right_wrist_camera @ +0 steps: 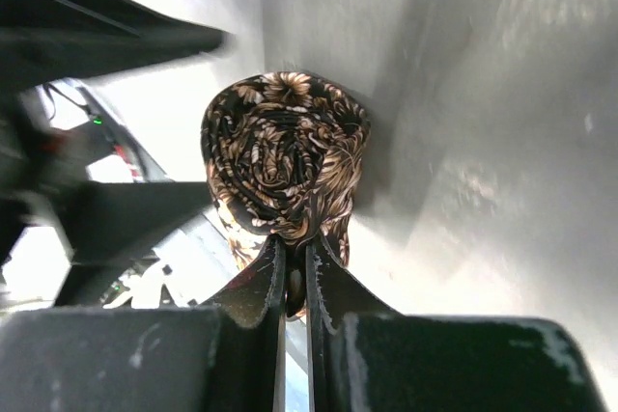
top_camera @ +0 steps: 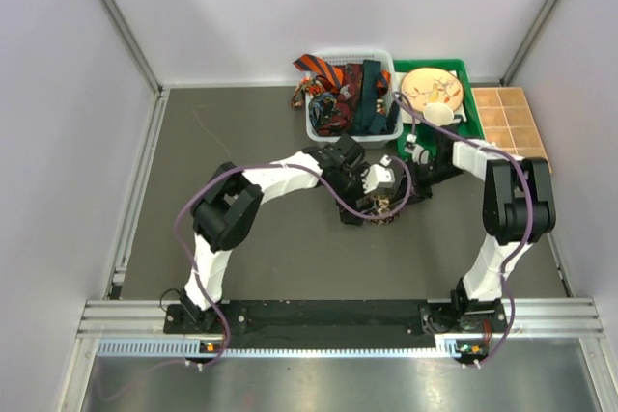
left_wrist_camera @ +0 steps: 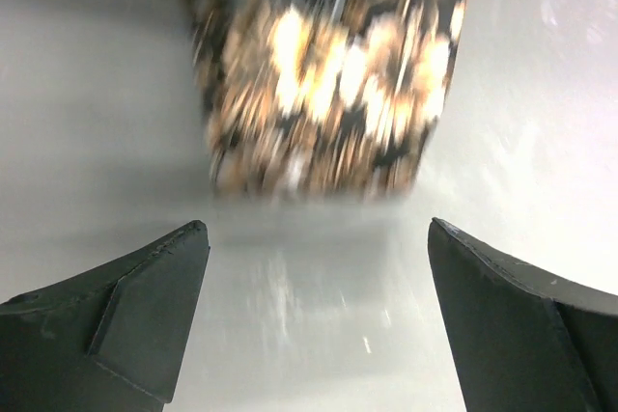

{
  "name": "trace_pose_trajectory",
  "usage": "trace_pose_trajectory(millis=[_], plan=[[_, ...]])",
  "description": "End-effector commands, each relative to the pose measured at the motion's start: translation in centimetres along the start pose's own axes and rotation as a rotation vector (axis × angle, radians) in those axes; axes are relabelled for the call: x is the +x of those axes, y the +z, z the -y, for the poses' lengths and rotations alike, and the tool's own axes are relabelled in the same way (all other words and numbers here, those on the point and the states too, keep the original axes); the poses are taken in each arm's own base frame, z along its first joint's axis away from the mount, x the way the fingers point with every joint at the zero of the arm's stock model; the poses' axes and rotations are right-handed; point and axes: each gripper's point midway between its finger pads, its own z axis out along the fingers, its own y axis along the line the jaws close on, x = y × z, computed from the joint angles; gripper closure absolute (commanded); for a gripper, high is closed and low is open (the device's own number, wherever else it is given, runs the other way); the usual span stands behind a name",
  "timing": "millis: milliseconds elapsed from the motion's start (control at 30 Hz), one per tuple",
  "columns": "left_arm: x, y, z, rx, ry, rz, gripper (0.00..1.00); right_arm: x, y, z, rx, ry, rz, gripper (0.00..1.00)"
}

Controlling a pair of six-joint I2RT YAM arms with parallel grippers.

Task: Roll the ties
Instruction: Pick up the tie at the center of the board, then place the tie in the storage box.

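A brown-black speckled tie (right_wrist_camera: 285, 156) sits rolled into a coil on the grey table, and in the top view (top_camera: 379, 209) it lies between the two grippers. My right gripper (right_wrist_camera: 294, 256) is shut on the coil's near edge, with fabric pinched between the fingers; in the top view (top_camera: 399, 194) it is just right of the coil. My left gripper (left_wrist_camera: 319, 238) is open and empty, just short of the blurred coil (left_wrist_camera: 328, 74); in the top view (top_camera: 361, 200) it is left of the coil. Orange-black striped (top_camera: 323, 71), dark red and dark teal (top_camera: 369, 94) ties lie in the white basket (top_camera: 350, 134).
The basket stands at the back centre. A green tray (top_camera: 468, 79) to its right holds a round wooden plate (top_camera: 432, 86) and a white cup. A wooden compartment tray (top_camera: 510, 118) lies at the far right. Grey walls close the sides.
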Motion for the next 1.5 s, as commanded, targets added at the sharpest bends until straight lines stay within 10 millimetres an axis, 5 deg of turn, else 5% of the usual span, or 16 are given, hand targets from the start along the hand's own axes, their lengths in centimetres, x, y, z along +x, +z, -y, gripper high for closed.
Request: trace_pose_trajectory(millis=[0, 133, 233, 367, 533, 667, 800, 967, 1467], plan=[[-2.8, -6.3, 2.2, 0.003, -0.009, 0.065, 0.01, 0.5, -3.1, -0.4, 0.105, -0.089, 0.032, 1.0], [-2.2, -8.7, 3.7, 0.015, -0.039, 0.038, 0.01, -0.9, -6.8, -0.6, 0.178, -0.165, 0.089, 1.0], [-1.1, -10.2, 4.1, -0.003, -0.057, 0.005, 0.01, -2.5, -11.9, 0.6, 0.291, -0.209, 0.158, 1.0], [0.4, -12.0, 4.4, -0.001, -0.09, -0.008, 0.01, -5.5, -21.1, 1.8, 0.517, -0.32, 0.261, 1.0], [1.7, -12.9, 4.2, 0.027, -0.193, -0.002, 0.01, -7.2, -32.5, 6.0, 0.86, -0.358, 0.331, 1.0], [2.2, -13.1, 3.3, 0.014, -0.236, 0.008, 0.01, -9.0, -38.1, 9.0, 1.033, -0.348, 0.372, 1.0], [2.2, -13.0, 3.0, -0.001, -0.234, 0.022, 0.01, -10.1, -40.2, 12.1, 1.116, -0.3, 0.377, 1.0], [2.5, -13.0, 3.0, -0.007, -0.239, 0.022, 0.01, -11.2, -40.5, 15.1, 1.149, -0.267, 0.37, 1.0], [3.4, -13.0, 3.6, -0.014, -0.255, 0.02, 0.01, -13.1, -36.8, 20.6, 1.087, -0.201, 0.319, 1.0]])
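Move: The right hand still pinches the rolled tie, the roll just left of and below its fingertips. The wooden box to which the tie is carried has its middle about 19 cm ahead and 31 cm to that hand's right, a little lower. The green tray is centred 25 cm ahead and 12 cm right, the mug in it roughly 24 ahead and 11 right. From the empty left hand, the roll lies some 5 cm right, the box about 18 cm ahead and 40 right. Keeping its pinch on the rolled tie, the right hand sweeps about 40 cm to its right and some 12 cm forward towards the wooden box, climbing about 20 cm on the way and then sinking roughly 10 cm over the near right part of the box, while the wrist swings about 60 degrees to point the fingers down. The left hand, already open and clear of the roll, backs away to the left by about 11 cm, rising first and then easing down a little, its fingers staying wide. ##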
